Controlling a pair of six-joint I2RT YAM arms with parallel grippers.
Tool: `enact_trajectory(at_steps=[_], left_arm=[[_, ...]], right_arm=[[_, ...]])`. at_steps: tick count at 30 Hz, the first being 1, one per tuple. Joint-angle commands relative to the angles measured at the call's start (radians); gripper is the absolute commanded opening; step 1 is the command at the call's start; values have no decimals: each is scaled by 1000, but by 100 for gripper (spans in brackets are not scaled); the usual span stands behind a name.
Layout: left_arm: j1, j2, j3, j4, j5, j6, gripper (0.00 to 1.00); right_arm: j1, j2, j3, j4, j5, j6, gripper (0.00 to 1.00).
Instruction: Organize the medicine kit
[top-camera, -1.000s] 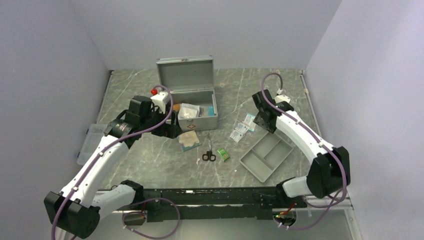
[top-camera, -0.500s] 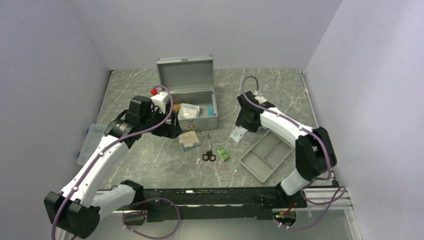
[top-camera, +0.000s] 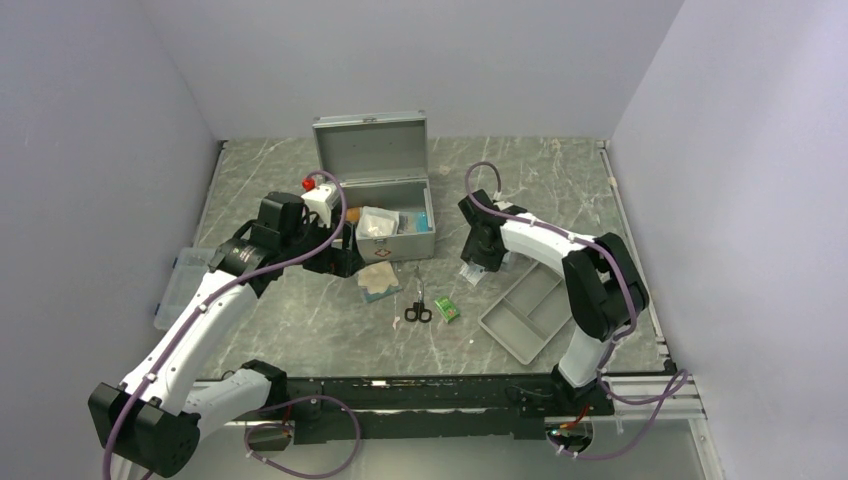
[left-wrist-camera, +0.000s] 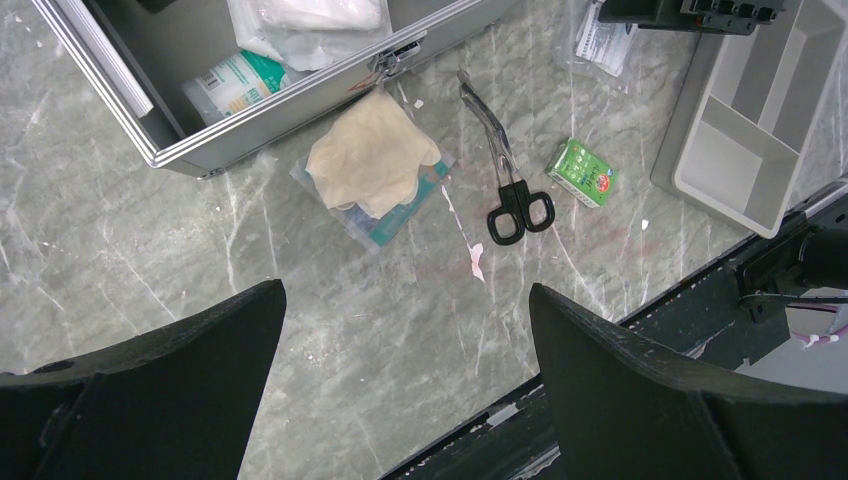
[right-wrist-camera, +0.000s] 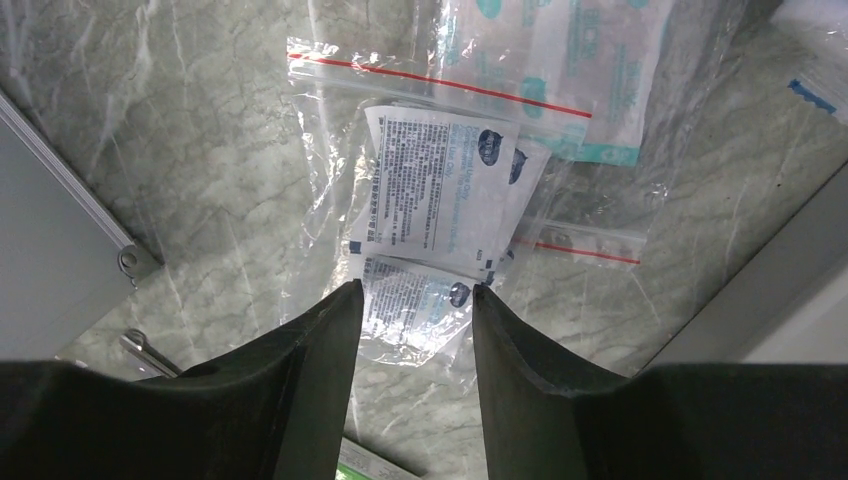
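Note:
The medicine kit (top-camera: 375, 200) stands open at the back centre, lid up, with white packets and a teal box inside; its front rim (left-wrist-camera: 250, 130) shows in the left wrist view. My left gripper (top-camera: 340, 255) (left-wrist-camera: 403, 300) hovers open just left of the kit's front, with nothing between its fingers. A clear zip bag of white sachets (top-camera: 478, 268) (right-wrist-camera: 440, 190) lies right of the kit. My right gripper (top-camera: 475, 262) (right-wrist-camera: 416, 290) is low over that bag, jaws apart, the fingertips on either side of the bag's near end.
A bag of beige gloves (left-wrist-camera: 375, 165), black scissors (top-camera: 417, 305) (left-wrist-camera: 510, 190) and a small green box (top-camera: 447, 309) (left-wrist-camera: 582, 172) lie in front of the kit. The grey divided tray (top-camera: 530, 310) sits to the right. A clear plastic box (top-camera: 180, 285) is at the left edge. A second zip bag (right-wrist-camera: 560, 60) lies beyond the sachets.
My right arm has swung left from the table's right side and come down over the sachet bag, and its jaws have narrowed a little. The left arm has not moved.

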Motion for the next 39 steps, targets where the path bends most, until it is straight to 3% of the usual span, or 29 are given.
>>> enact_trajectory(at_steps=[1,9,18,30,39], left_arm=[[-4,-9,0,11,-8,0,99],[-4,-9,-2,11,-10,1,99],[-4,-8,-1,9,-10,0,99],[-3,-9,0,9,-11,2,99],[-3,-11,0,11,-7,0,99]], right_arm=[[0,17,38,29,5,25,47],[-1,56,37,30,6,26,38],[0,43,32,33,-1,13,0],[88,-112,94,-77,101,-107,0],[110,-322,5,-186,175,-200,0]])
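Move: The zip bag of wipe sachets lies flat right beneath the right hand, its middle about 1 cm ahead and 2 cm below, with the half-open fingers over its nearer part. The dressing bag lies some 8 cm ahead and 6 cm right, the grey tray about 12 cm back and 12 cm right, the green box about 10 cm back and 7 cm left. From the left hand the sachet bag is roughly 7 cm ahead, 27 cm right and 22 cm below. The sachet bag's plastic is pinched between the right fingertips: the hand sinks about 1 cm onto the bag while the half-open fingers close fully. Then it lifts the bag nearly 10 cm, slowly at first and then quickly, the wrist turning some 10 degrees counter-clockwise and the fingertips tilting outward. ##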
